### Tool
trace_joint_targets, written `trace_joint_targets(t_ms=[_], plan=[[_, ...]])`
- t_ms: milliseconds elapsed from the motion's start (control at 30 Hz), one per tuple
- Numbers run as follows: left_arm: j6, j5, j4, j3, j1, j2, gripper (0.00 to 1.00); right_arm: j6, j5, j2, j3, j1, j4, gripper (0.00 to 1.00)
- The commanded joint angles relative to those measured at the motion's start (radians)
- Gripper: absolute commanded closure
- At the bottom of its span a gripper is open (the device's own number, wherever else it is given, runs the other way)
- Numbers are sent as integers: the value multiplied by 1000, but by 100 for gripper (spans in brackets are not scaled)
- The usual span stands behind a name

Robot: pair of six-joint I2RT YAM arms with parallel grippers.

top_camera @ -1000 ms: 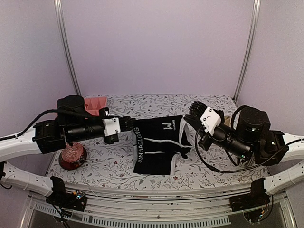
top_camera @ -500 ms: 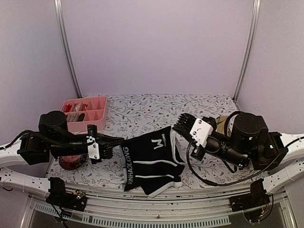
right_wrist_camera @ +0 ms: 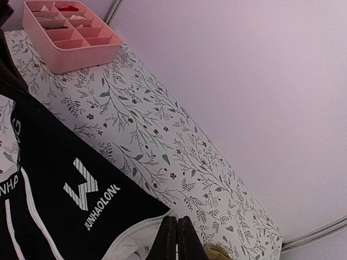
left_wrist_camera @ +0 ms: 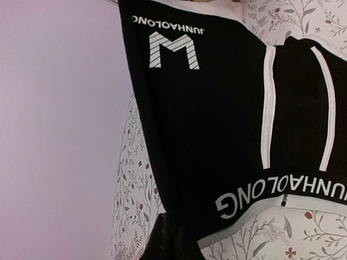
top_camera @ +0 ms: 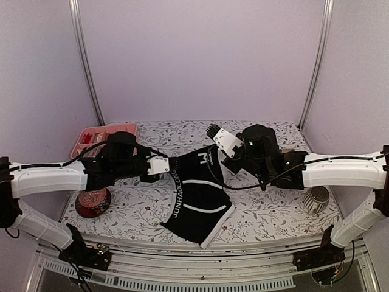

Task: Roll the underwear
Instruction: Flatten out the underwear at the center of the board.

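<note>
The black underwear [top_camera: 197, 194] with a white-lettered waistband hangs stretched between both grippers, its lower part draping onto the flowered table [top_camera: 267, 213]. My left gripper [top_camera: 172, 163] is shut on the left waistband corner. In the left wrist view the underwear [left_wrist_camera: 217, 135] fills the frame above that gripper [left_wrist_camera: 176, 241]. My right gripper [top_camera: 214, 147] is shut on the opposite corner. The right wrist view has its fingers [right_wrist_camera: 177, 238] pinching the white trim of the underwear [right_wrist_camera: 54, 206]. A bit of a tan object [right_wrist_camera: 217, 252] peeks beside the right fingers.
A pink divided tray [top_camera: 91, 135] sits at the back left and is also in the right wrist view [right_wrist_camera: 70, 32]. A dark red jar [top_camera: 92, 202] stands at the front left under the left arm. A ribbed silver object [top_camera: 316, 198] lies at the right.
Both grippers, still shut on the black underwear, have moved toward the back and middle of the table. The garment has swung round and now hangs at a slant.
</note>
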Motion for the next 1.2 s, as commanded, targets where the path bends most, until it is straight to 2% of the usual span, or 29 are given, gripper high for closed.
trace_joint_targets(t_ms=[0,167,300,467,700,933,1033,1167], plan=[[68,-14,181,81,96,217,100,-30,-89,176,111,-130,132,98],[124,-75,262,199,154,436,100,-53,-153,405,298,-222,166,98],[137,-152,292,284,187,545,100,-83,-105,521,413,-256,178,98],[118,-196,348,300,203,580,100,-104,-5,614,484,-273,186,98],[115,-258,374,299,203,619,100,-98,-28,746,561,-273,146,98],[137,-352,447,314,202,709,100,-55,-99,785,622,-273,143,98],[136,-331,470,295,202,685,100,-60,-101,760,602,-272,149,98],[124,-255,439,248,201,606,100,-81,-205,644,498,-271,152,98]])
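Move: Each hand already holds a corner of the hanging underwear, the left at the waistband end and the right at the leg hem. The board's centre lies about 11 cm ahead of the left hand, 9 cm to its right and 18 cm below; from the right hand, about 10 cm ahead, 4 cm left and 24 cm below. The pink tray stands some 25 cm ahead and 31 cm left of the left hand; the beige cloth some 12 cm ahead and 26 cm right of the right. Both closed hands keep their pinch on the raised corners and swing the underwear forward and down over the board, nearly 20 cm out and some 10 cm lower, fast for the first half second and then easing, with a slight drift to the left that is larger in the right hand. The left hand sinks early, pauses and dips again as its wrist turns about 25 degrees counter-clockwise, while the right turns some 10 degrees clockwise and sinks further as its reach runs out. ##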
